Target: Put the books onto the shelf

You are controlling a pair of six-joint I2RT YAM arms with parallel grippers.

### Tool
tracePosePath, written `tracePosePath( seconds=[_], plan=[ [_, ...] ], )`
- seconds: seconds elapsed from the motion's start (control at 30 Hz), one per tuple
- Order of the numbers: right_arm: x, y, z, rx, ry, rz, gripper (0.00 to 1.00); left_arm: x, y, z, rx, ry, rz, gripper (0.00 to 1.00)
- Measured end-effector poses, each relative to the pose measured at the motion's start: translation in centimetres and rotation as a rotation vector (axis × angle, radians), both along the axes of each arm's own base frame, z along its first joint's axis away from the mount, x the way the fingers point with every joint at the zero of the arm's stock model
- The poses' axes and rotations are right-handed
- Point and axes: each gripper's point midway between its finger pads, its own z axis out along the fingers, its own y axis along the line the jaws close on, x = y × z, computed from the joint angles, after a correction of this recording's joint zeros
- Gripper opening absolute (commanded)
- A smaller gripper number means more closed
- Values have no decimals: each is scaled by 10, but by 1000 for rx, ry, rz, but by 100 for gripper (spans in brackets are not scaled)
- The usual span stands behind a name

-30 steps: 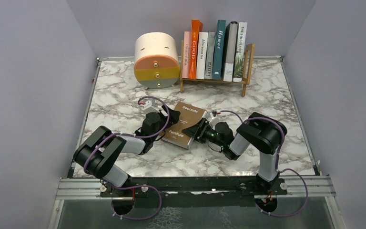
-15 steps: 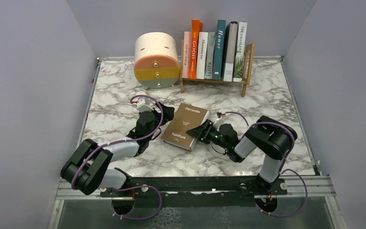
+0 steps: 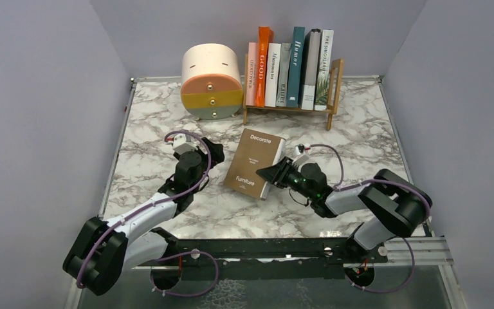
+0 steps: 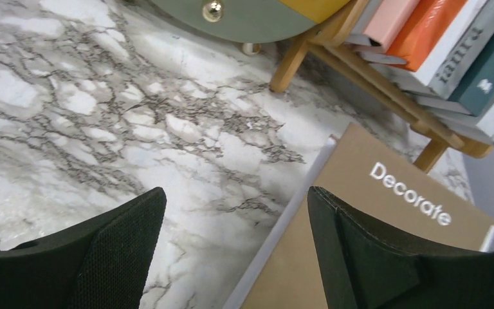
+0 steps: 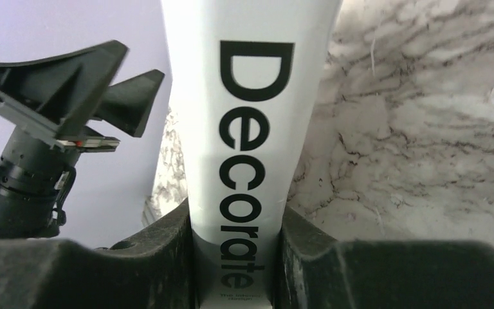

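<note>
A brown book (image 3: pixel 252 166) titled "Decorate Furniture" is held up over mid-table, cover up. My right gripper (image 3: pixel 276 174) is shut on its white spine (image 5: pixel 251 96), which fills the gap between the fingers (image 5: pixel 167 244) in the right wrist view. My left gripper (image 3: pixel 207 149) stands open just left of the book, not touching it. In the left wrist view the open gripper (image 4: pixel 236 193) straddles the book's (image 4: pixel 373 219) near white edge, with marble under the left finger. Several books (image 3: pixel 289 67) stand upright on the light-wood shelf (image 3: pixel 289 111) at the back.
A round cream, orange and yellow drawer box (image 3: pixel 211 80) stands left of the shelf, touching its end. The shelf's wooden leg (image 4: pixel 291 61) and a drawer knob (image 4: pixel 213 9) lie ahead of the left gripper. Grey walls close in the marble table (image 3: pixel 154 138).
My right gripper has shut on the book's spine and drawn it a little right and back. The left arm has pulled away to the left, off the book.
</note>
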Motion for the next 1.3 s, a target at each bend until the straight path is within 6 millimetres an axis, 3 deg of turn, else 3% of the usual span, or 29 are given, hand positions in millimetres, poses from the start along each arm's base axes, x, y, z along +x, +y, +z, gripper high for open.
tracePosePath(
  seconds=[0.07, 0.33, 0.5, 0.63, 0.9, 0.97, 1.07, 1.3],
  plan=[
    [2, -4, 8, -25, -31, -13, 6, -2, 4, -6, 32, 27, 11, 75],
    [13, -20, 42, -149, -147, -67, 1, -4, 11, -10, 83, 61, 25, 76],
    [19, -35, 83, -231, -257, -107, 1, -7, 15, -9, 100, 68, 28, 76],
    [24, -52, 151, -269, -396, -173, 1, -8, 15, -3, 106, 66, 27, 76],
    [47, -111, 307, -419, -624, -469, 1, 3, 10, 13, 130, 77, 21, 97],
    [55, -124, 333, -478, -650, -550, 1, 4, 9, 8, 141, 95, 14, 99],
    [68, -145, 352, -606, -662, -659, 1, 2, 7, 1, 153, 122, 4, 99],
    [105, -190, 359, -890, -609, -802, 1, 2, 7, -2, 173, 148, -7, 99]
  ],
)
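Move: The brown book is already pinched by its spine in the right hand, its middle some 5 cm left and 3 cm ahead of that hand. The free slot at the shelf's right end lies about 27 cm ahead, 23 cm right and 12 cm above; the white palm book borders it 4 cm to the slot's left, and the teal book stands 12 cm left of it. From the left hand the slot is about 20 cm ahead, 38 cm right and 5 cm higher. Keeping its pinch on the brown book's spine, the right hand carries the book up by some 36 cm, gently at first and then fast, drifting right as it climbs, before it levels off and sweeps right and forward towards the shelf's right end. On the way the wrist turns by roughly 75 degrees, tipping up and swinging clockwise so that the fingers go from pointing forward-left to pointing ahead at the shelf with the spine upright, while the empty left hand stays near its place and opens wider. ##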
